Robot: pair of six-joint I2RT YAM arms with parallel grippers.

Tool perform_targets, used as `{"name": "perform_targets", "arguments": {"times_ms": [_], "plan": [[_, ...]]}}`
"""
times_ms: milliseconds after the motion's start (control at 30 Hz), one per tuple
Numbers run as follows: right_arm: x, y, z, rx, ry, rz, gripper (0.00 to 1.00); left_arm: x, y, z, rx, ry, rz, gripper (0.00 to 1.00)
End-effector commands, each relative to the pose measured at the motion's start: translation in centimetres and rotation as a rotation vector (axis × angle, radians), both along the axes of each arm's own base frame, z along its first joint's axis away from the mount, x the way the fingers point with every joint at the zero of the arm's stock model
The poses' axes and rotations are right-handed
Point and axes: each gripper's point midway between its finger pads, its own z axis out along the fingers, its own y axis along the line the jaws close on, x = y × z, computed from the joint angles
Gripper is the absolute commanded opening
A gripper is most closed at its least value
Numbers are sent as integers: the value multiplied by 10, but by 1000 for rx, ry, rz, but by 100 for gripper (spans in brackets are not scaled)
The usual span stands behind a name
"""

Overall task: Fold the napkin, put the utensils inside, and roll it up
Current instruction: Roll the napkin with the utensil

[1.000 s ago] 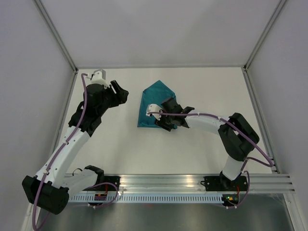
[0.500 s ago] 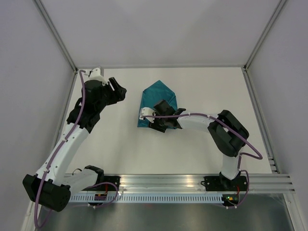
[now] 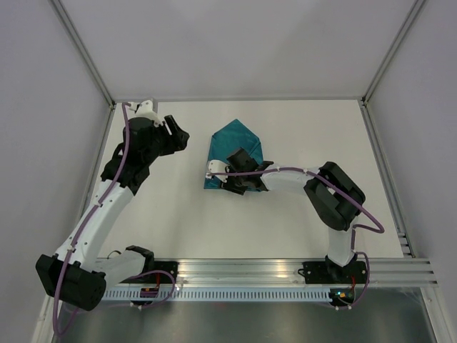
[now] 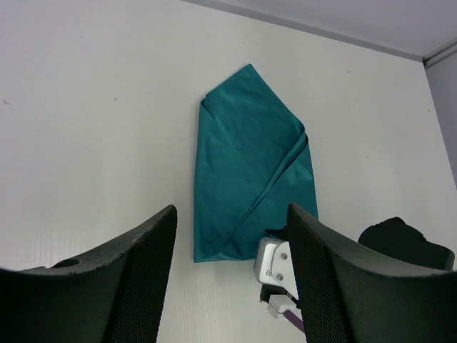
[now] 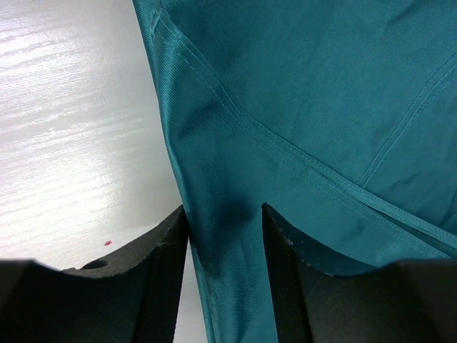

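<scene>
The dark teal napkin (image 3: 232, 145) lies folded into a long pointed shape on the white table, behind the middle. Its overlapping flaps and hems show in the left wrist view (image 4: 243, 164). My right gripper (image 3: 227, 180) is low over its near left part. In the right wrist view its open jaws (image 5: 225, 221) straddle a raised ridge along the napkin's (image 5: 321, 107) folded left edge, both fingers touching cloth. My left gripper (image 3: 182, 136) hovers open to the left of the napkin, nothing between its fingers (image 4: 143, 264). No utensils show.
Grey walls close off the white table (image 3: 300, 221) on the left, back and right. A metal rail (image 3: 285, 271) with the arm bases runs along the near edge. The right arm's elbow (image 3: 335, 196) stands right of the napkin.
My right gripper has slid left across the napkin to its near left edge, the elbow following. The left gripper has shifted slightly. The napkin has not moved.
</scene>
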Motion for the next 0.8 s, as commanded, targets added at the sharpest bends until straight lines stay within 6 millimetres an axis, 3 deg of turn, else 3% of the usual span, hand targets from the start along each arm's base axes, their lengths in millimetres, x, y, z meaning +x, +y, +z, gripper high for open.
{"name": "perform_targets", "arguments": {"times_ms": [0, 400, 567, 733, 767], "plan": [[-8, -7, -19, -38, 28, 26, 51, 1, -4, 6, 22, -26, -47, 68], [-24, -13, -30, -93, 155, 44, 18, -2, -13, 4, 2, -36, -103, 67], [-37, -19, -35, -102, 267, 54, 13, -5, -17, 5, -11, -52, -127, 67], [-38, -30, -33, -64, 397, 42, 11, -13, -22, 4, -27, -100, -163, 66], [-45, -32, -33, -54, 449, 51, 11, -15, -25, 13, -33, -145, -177, 66]]}}
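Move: Astride the middle of the napkin's near edge, the right hand has its parted fingers at the cloth, the edge about 1 cm below its hand point. The near left corner lies some 11 cm to its left and level with it; the diagonal hem crosses about 8 cm straight ahead, and the far corner is roughly 29 cm ahead. From the left hand, that stretch of near edge is about 18 cm to the right, 2 cm back and 27 cm below. Closing its fingers from about half open to nearly shut, the right hand pinches the napkin's near edge into a fold. It stays almost in place, easing only about half a centimetre back and down, and keeps its grip as the wrist tips forward and down some 10 degrees towards the end. The empty left hand drifts roughly 2 cm right and down, well clear of the cloth. ##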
